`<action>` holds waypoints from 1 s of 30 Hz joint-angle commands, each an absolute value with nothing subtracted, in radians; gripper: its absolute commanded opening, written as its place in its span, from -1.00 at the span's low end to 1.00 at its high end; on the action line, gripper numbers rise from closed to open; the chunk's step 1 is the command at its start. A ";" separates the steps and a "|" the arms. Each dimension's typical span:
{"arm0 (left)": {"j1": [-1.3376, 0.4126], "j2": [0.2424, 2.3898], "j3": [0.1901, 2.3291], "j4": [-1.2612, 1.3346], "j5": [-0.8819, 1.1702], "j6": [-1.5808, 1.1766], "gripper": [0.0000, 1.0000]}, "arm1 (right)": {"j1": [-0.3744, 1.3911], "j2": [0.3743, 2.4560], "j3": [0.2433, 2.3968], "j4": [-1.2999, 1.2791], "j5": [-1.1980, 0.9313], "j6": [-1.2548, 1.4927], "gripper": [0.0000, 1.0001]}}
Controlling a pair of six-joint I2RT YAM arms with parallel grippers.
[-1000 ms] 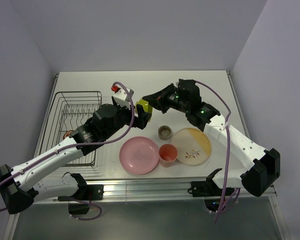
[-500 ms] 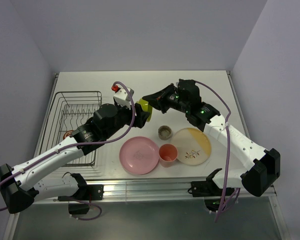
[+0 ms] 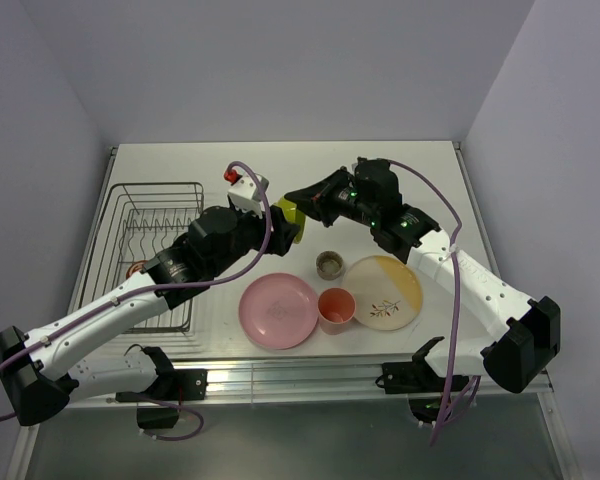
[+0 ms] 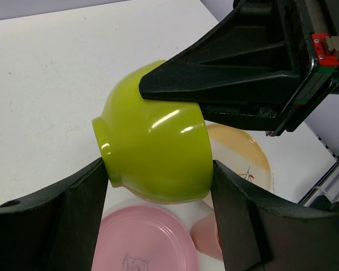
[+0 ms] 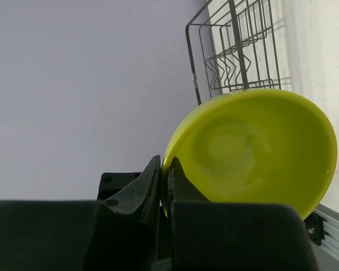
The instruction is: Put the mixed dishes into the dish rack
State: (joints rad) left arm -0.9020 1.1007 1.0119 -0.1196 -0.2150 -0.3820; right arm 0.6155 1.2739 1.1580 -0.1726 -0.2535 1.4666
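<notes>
The lime-green bowl (image 3: 291, 214) hangs on its side above the table's middle, between both arms. My right gripper (image 3: 292, 194) is shut on its rim (image 5: 172, 161); in the right wrist view the bowl's inside (image 5: 254, 152) faces the camera. My left gripper (image 4: 157, 167) spans the bowl (image 4: 152, 147), one finger against the foot, the other against the rim side. Below lie the pink plate (image 3: 278, 311), the salmon-pink cup (image 3: 336, 306), the cream-and-orange plate (image 3: 385, 285) and the small grey-tan cup (image 3: 329, 264). The dish rack (image 3: 116, 232) stands at the left.
A dark red-orange mug (image 3: 134, 268) shows partly inside the rack, under my left arm. The rack's upright prongs (image 5: 237, 51) appear behind the bowl in the right wrist view. The table's metal front rail (image 3: 300, 372) runs along the near edge.
My left gripper's jaws have narrowed from wide open onto the sides of the lime-green bowl. Both arms and the bowl have barely moved.
</notes>
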 commanded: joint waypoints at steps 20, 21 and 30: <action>-0.902 1.083 1.141 -0.333 -0.517 -0.379 -1.00 | 0.629 1.198 1.227 -0.377 -0.135 1.218 0.34; -0.902 1.062 1.147 -0.362 -0.543 -0.380 -1.00 | 0.629 1.165 1.218 -0.390 -0.109 1.201 0.34; -0.699 0.965 1.198 -0.742 -0.618 -0.463 -1.00 | 0.592 1.097 1.198 -0.494 0.028 1.010 0.34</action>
State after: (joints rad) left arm -0.7952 1.0031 1.1450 -0.6086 -0.5797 -0.4252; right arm 0.6090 1.1118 1.2049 -0.4618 -0.0395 1.1049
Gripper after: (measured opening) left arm 0.723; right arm 0.668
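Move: The green bowl is already between the left fingers, with the right fingers still pinching its rim. From the left gripper the dish rack lies about 36 cm left and 4 ahead, some 26 down, with the red mug in it about 39 left, 3 ahead. The pink plate sits about 9 back and 2 left, the small cup 12 right and 4 ahead, both well below. The bowl's middle is about 3 cm back, 1 left and 4 below the right gripper. Keep the left grip on the green bowl while the right fingers open wide and let go of its rim, the right hand rising a little, then sinking back and pulling off about 6 cm to the right, rolling as it goes. Then carry the bowl left towards the dish rack, slowly at first, then fast, some 13 cm, swinging the left gripper counter-clockwise. ##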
